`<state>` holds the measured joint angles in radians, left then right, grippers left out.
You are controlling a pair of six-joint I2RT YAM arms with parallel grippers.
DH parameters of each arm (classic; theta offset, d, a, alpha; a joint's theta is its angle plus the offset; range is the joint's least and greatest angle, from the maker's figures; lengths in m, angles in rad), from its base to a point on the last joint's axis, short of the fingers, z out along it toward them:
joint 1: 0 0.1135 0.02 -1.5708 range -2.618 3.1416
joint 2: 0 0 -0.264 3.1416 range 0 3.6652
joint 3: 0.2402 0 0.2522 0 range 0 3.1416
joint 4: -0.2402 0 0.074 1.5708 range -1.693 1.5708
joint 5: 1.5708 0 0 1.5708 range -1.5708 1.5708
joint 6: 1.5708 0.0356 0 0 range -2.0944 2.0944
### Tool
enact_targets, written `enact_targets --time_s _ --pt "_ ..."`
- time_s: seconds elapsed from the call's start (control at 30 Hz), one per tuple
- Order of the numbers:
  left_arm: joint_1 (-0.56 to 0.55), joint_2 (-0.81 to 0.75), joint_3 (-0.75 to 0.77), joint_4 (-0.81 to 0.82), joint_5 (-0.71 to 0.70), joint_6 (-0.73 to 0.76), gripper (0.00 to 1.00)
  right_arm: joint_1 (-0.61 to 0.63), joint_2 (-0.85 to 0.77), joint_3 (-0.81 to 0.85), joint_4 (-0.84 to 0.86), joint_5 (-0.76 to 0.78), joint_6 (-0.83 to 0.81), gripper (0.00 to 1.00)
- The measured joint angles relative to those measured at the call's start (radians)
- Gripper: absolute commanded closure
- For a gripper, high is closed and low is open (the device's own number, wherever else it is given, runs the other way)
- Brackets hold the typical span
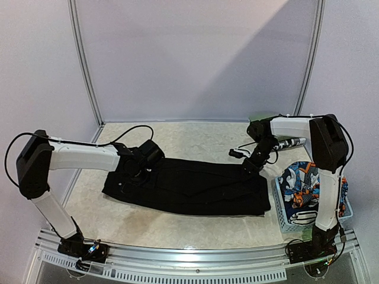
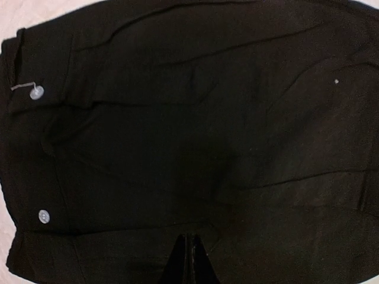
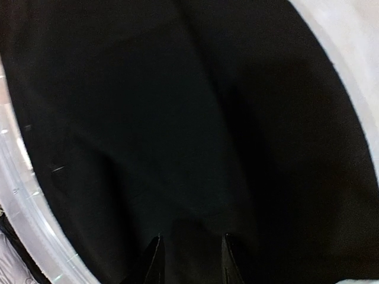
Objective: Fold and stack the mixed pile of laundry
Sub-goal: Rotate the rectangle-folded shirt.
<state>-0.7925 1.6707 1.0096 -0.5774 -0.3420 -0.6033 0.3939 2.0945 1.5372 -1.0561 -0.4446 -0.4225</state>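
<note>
A large black garment (image 1: 189,189) from the mixed laundry pile lies spread flat across the table. It fills the left wrist view (image 2: 207,118), where two pale buttons (image 2: 37,92) show at its left end. My left gripper (image 1: 137,171) hangs over that left end, its fingers (image 2: 190,236) pressed together just above the cloth. At the upper right corner of the garment is my right gripper (image 1: 247,168). Its fingers stand apart (image 3: 190,238) with a low hump of black fabric (image 3: 177,118) between the tips.
A pale blue lattice basket (image 1: 283,216) at the right edge holds an orange-blue-white cartoon-print garment (image 1: 301,183). A black-and-white printed piece (image 1: 291,142) lies behind it. A bit of green cloth (image 1: 259,118) shows at the back right. Walls enclose the beige table (image 1: 195,139).
</note>
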Motion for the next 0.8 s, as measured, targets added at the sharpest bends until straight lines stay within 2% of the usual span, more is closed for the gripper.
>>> enact_targets --time_s 0.2,0.4,0.47,0.6,0.63,0.7,0.73,0.8 --pt "0.000 -0.032 -0.067 0.041 0.028 -0.056 1.00 0.000 0.101 0.113 -0.014 0.071 0.011 0.68" --pt "-0.001 -0.261 -0.133 0.046 -0.029 -0.115 1.00 0.007 0.288 0.450 -0.056 0.127 0.015 0.68" --pt "-0.001 -0.336 -0.137 0.041 -0.055 -0.128 1.00 0.014 0.379 0.620 -0.069 0.150 0.013 0.63" --pt "-0.011 -0.428 -0.135 0.016 -0.116 -0.113 1.00 0.038 0.541 0.907 -0.048 0.201 -0.018 0.42" --pt "-0.015 -0.438 -0.135 0.004 -0.130 -0.100 0.88 0.046 0.555 0.929 -0.032 0.213 -0.016 0.38" --pt "-0.028 -0.454 -0.134 -0.024 -0.149 -0.066 0.47 0.071 0.565 0.943 0.014 0.258 -0.037 0.31" --pt "-0.034 -0.461 -0.133 -0.039 -0.156 -0.050 0.40 0.084 0.565 0.943 0.037 0.280 -0.042 0.30" --pt "-0.044 -0.473 -0.127 -0.067 -0.167 -0.017 0.31 0.105 0.558 0.943 0.081 0.309 -0.043 0.29"
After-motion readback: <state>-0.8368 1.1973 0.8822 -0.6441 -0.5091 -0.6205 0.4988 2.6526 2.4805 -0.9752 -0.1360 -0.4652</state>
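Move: The black folded shirt lies crosswise, a few centimetres below both hands. Its middle is about 21 cm left of the right hand and 7 cm nearer, and about 15 cm right of the left hand and 4 cm nearer. From the right hand, the folded stack is some 20 cm farther out and 8 cm right, while the laundry basket stands about 13 cm nearer and 20 cm right. The right hand sinks the last 1.5 cm and, fingertips bearing on the shirt's right part, sweeps it about 20 cm forward and then increasingly left too, some 10 cm in all, the fingers swinging about 30 degrees forward and spreading wider towards the end. The left hand, fingers shut and low over the left part, dips a little, then rises about 11 cm with a drift to the left, tilting its tips forward and opening to about half only at the very end. ##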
